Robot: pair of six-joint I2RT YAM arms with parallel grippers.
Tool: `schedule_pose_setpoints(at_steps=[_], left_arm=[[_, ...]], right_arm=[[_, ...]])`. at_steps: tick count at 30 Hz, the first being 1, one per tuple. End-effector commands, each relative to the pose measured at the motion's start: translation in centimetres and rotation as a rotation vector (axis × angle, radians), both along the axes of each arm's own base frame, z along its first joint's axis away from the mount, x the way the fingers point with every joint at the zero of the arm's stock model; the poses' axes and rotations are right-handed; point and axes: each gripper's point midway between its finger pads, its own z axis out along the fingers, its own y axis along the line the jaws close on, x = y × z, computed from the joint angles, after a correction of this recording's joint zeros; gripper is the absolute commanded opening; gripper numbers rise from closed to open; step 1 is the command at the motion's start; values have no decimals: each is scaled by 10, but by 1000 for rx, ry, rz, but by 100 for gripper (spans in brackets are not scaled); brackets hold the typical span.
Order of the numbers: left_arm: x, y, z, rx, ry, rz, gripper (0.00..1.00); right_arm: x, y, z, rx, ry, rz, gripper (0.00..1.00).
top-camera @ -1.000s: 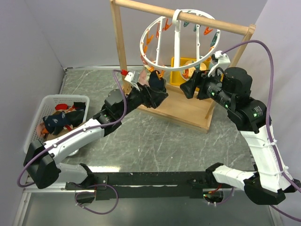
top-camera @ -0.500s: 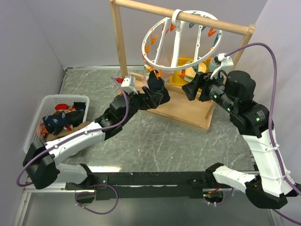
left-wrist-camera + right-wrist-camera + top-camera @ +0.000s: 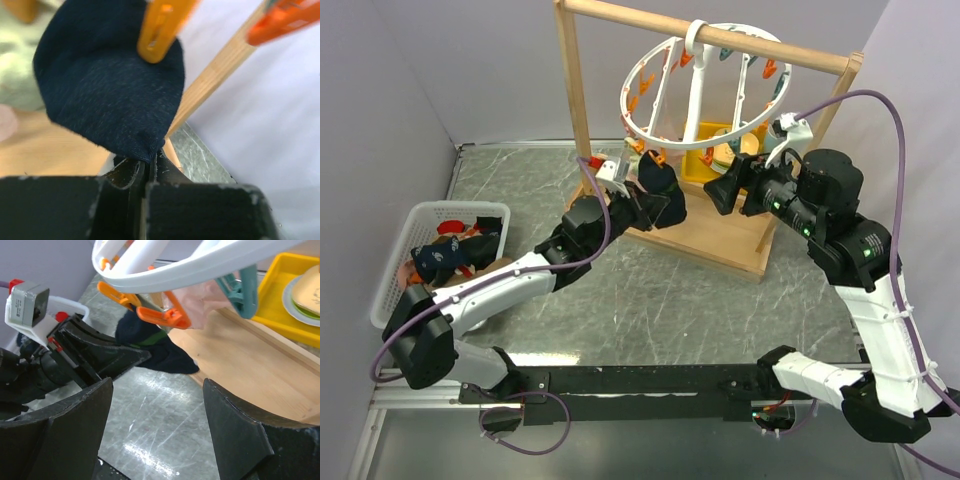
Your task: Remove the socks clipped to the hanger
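The white ring hanger (image 3: 696,95) hangs from the wooden rail, and its rim (image 3: 200,265) crosses the top of the right wrist view. A dark navy sock (image 3: 107,85) hangs from an orange clip (image 3: 157,27) at the ring's near left side (image 3: 662,192). My left gripper (image 3: 147,162) is shut on the sock's lower edge, just below the clip. A pale pink sock (image 3: 205,295) hangs clipped under the ring. My right gripper (image 3: 157,385) stands open to the right of the dark sock (image 3: 165,352), with nothing between its fingers.
A white basket (image 3: 420,212) holding several loose socks sits at the left. The light wooden frame (image 3: 575,90) stands on a wooden base (image 3: 720,235). A yellow tray (image 3: 280,295) with a plate lies behind the base. Walls close in left and right.
My left gripper moved down to the dark sock, opened wide, then shut on its lower edge. The hanger swung a little. My right arm stayed almost still.
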Motion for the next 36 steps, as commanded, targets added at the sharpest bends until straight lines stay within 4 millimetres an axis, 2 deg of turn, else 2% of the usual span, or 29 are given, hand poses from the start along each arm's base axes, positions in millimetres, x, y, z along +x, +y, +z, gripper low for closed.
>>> schedule_pose_setpoints(at_steps=[1,2,8,12,17,18,24,28,36], left_arm=[[-24,-3,57,-50,-131,-33,1],[-33,-6,59,-39,-145,-45,1],[-58,-15,63,-10,-175,-51,1],[-70,-20,64,-3,-181,-55,1],[-83,-25,61,-7,-154,-75,1],[-85,-26,62,-10,-154,-78,1],[-93,-32,61,-1,-164,-91,1],[-98,-34,63,13,-177,-96,1],[-99,-33,66,32,-187,-90,1]], right_arm=[[4,17,13,53,-35,58,80],[3,19,16,58,-42,62,80],[5,35,30,57,-83,61,81],[13,47,24,11,-81,62,81],[24,50,21,-68,-77,35,79],[30,53,15,-93,-64,29,79],[38,59,19,-99,-62,22,77],[43,59,23,-114,-61,5,68],[45,62,27,-99,-68,6,44]])
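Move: My left hand already pinches the dark sock's hanging end; the orange clip holding it is about 6 cm ahead, 4 cm right and 7 cm above that hand. From my open right hand the clip is roughly 8 cm ahead, 10 cm left and 1 cm up. A second orange clip sits on the rim some 4 cm left of it and 2 cm farther out; the sock's middle hangs about 3 cm nearer than the clip and 5 cm below it. With the left fingers staying shut on the sock, I pull it back about 9 cm, also a little right and up, the fingertips tilting slightly upward. Meanwhile my right hand slides left under the hanger's rim, then forward to the orange clip, some 7 cm left and 5 cm out in all, and late on narrows its fingers around the clip's two handles. ##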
